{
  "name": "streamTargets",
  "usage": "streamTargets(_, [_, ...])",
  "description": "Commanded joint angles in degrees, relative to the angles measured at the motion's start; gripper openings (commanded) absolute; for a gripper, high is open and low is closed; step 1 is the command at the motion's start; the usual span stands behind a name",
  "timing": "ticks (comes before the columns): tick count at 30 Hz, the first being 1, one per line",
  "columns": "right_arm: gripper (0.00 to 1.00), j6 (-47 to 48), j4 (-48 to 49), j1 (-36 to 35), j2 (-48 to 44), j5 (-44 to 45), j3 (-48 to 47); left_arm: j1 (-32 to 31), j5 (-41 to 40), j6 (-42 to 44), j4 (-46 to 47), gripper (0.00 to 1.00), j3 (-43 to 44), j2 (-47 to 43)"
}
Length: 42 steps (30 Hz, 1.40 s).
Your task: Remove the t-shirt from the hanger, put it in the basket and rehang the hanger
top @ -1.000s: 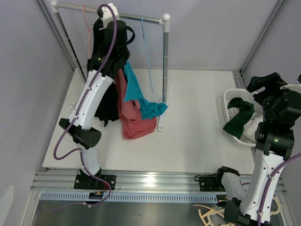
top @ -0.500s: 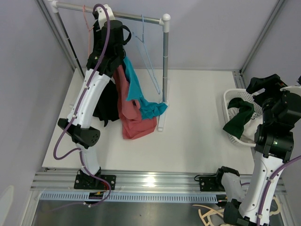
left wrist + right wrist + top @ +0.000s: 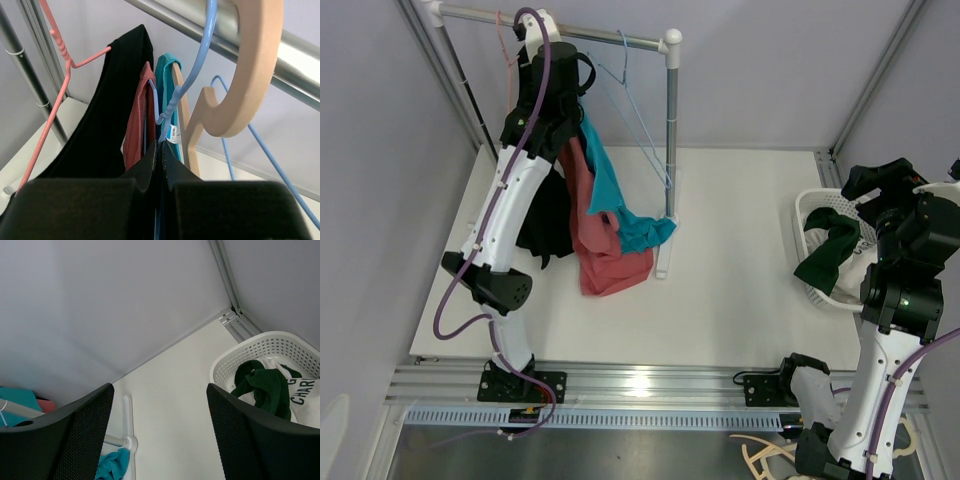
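A clothes rail point(image 3: 610, 38) carries a black t-shirt point(image 3: 550, 215), a red t-shirt point(image 3: 605, 250) and a teal t-shirt point(image 3: 610, 190), their hems resting on the table. My left gripper point(image 3: 560, 75) is raised to the rail. In the left wrist view it point(image 3: 161, 145) is shut on the thin neck of a blue hanger point(image 3: 172, 102), whose hook goes over the rail point(image 3: 280, 55). The red t-shirt point(image 3: 137, 125) and teal t-shirt point(image 3: 165, 80) hang just behind the jaws, the black one point(image 3: 110, 110) to their left. A wooden hanger hook point(image 3: 250, 75) hangs beside them. My right gripper point(image 3: 880, 185) is open and empty point(image 3: 159, 390).
An empty blue hanger point(image 3: 640, 120) hangs right of the shirts, a pink hanger point(image 3: 508, 70) on the left. The rack's post point(image 3: 672, 130) stands mid-table. A white basket point(image 3: 810, 205) with a green garment point(image 3: 830, 255) sits far right. Loose hangers point(image 3: 760, 455) lie below the front rail.
My left gripper has shifted slightly left along the rail. The empty blue hanger has swung round from edge-on to an angled view. The right arm has barely moved.
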State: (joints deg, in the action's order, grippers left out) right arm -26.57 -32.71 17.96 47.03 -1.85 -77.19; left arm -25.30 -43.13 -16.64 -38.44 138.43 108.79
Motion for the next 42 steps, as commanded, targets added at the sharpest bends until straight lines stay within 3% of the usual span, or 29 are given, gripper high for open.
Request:
streamTargets(1, [0.80, -0.59, 1.07, -0.20, -0.53, -0.97, -0.07, 1.04, -0.02, -0.85, -2.17, 0.01, 1.67, -0.07])
streamTargets(18, [0.80, -0.68, 1.77, -0.29, -0.09, -4.21, 0.37, 1.22, -2.22, 7.15, 3.10, 0.01, 1.06, -9.20])
streamTargets(24, [0.80, -0.68, 3.09, -0.99, 0.08, -6.85, 0.46, 1.39, 3.05, 10.49, 9.60, 0.01, -0.80, -12.02])
streamTargets(30, [0.80, -0.33, 2.56, -1.61, 0.35, -6.94, -0.42, 0.87, 6.14, 8.82, 7.16, 0.01, -0.09, -13.60])
streamTargets(38, [0.81, 2.39, 4.32, -6.25, 3.25, -20.29, -2.27, -7.64, -4.67, 15.85, 13.03, 0.01, -10.45, -22.30])
streamTargets(42, [0.83, 5.12, 4.41, -13.20, 3.25, -16.88, -2.97, -13.19, -11.26, 20.15, 17.86, 0.01, -17.03, -27.83])
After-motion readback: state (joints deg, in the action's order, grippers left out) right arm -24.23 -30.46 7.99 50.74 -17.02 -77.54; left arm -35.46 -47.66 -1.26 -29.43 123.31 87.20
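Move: My left fingers already pinch the neck of the blue hanger carrying the red t-shirt. The shirt's middle is about 25 cm below that hand, 5 cm back and 5 cm right. The rail crosses some 6 cm above and 3 cm ahead. Level with the hand, the wooden hanger is about 3 cm right and 3 cm ahead, and the coral hanger 9 cm left and 4 cm ahead. My empty right hand has the red t-shirt about 62 cm left, 15 cm ahead and 20 cm below. Keeping the blue hanger pinched, my left hand lifts it about 9 cm so its hook clears the rail, then draws it back towards me, some 12 cm in all, fingers tipping up slightly. Late on, my open right hand swings left about 9 cm towards the red t-shirt, turning some 25 degrees counter-clockwise. ##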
